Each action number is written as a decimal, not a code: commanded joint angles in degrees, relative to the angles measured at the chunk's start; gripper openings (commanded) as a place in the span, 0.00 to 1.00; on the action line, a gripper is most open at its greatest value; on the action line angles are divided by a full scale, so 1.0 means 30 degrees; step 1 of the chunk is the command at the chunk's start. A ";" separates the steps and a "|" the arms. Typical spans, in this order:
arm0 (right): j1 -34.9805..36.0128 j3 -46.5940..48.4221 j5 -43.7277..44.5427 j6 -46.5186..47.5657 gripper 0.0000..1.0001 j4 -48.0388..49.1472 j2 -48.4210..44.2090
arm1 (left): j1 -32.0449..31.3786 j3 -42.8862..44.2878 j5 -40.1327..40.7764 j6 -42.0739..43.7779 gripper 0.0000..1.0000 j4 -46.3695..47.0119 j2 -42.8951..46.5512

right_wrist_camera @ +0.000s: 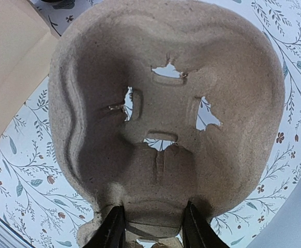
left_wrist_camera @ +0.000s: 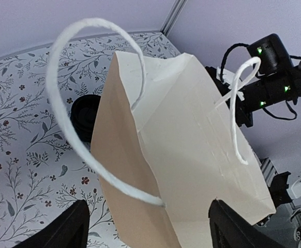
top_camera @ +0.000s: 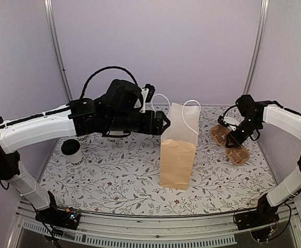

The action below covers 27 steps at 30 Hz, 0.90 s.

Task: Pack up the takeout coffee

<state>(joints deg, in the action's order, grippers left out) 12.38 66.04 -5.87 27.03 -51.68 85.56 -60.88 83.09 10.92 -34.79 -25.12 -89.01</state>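
Note:
The takeout coffee (top_camera: 72, 151), a white cup with a black lid, stands at the table's left edge, below my left arm and away from both grippers. A brown paper bag (top_camera: 177, 155) with white handles stands upright mid-table. My left gripper (top_camera: 165, 122) is at the bag's upper left corner. In the left wrist view it (left_wrist_camera: 150, 230) is open wide, and the top of the bag (left_wrist_camera: 181, 144) lies between its fingers. My right gripper (right_wrist_camera: 154, 230) is part open at a pulp cup carrier (right_wrist_camera: 166, 103), which rests on the table at the right (top_camera: 238, 154).
A dark round object (left_wrist_camera: 86, 113) sits on the floral tablecloth behind the bag, partly hidden by it. The bag's white handle loops (left_wrist_camera: 62, 103) stand up in front of the left wrist camera. Booth walls with metal posts (top_camera: 55, 46) close in the back and sides.

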 commanded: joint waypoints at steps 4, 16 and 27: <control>-0.0020 0.1145 -0.0103 -0.0104 0.36 0.0192 -0.1474 | 0.0301 0.2943 -0.1275 0.0469 0.75 -0.0662 -0.2447; 0.0177 0.7931 -0.3546 0.1685 0.36 0.0133 -0.1911 | 0.0771 0.4357 -0.2423 0.1709 0.48 -0.3513 -0.3135; 0.3303 1.1526 -0.5125 0.3697 0.36 -0.0083 -0.1842 | 0.1622 0.4826 -0.4348 0.4862 0.08 -0.4405 -0.2947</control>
<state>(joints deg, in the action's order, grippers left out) 18.63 97.19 -19.05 34.83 -51.62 80.40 -57.10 95.57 0.30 -24.38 -35.77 -98.45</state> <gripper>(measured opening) 0.360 0.139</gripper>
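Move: The bag's middle is about 6 cm right of the left hand, 2 cm ahead and 14 cm below; its left rim is already between the open fingers. The black lids stand some 14 cm ahead, 10 cm right and 26 cm down, and the carrier about 7 cm ahead, 29 cm right, 17 cm down. From the right hand, still gripping the carrier, the bag's middle is roughly 23 cm left, 4 cm back and 3 cm up. The left fingers close almost shut and pinch the near-left part of the bag's rim, after the hand goes about 4 cm right, then eases back left and sinks 2 cm. The right hand keeps its grip on the carrier's middle and lifts it fast, some 25 cm, first with some forward reach, then swinging 9 cm left towards the bag's mouth as its fingers tip up and forward. ##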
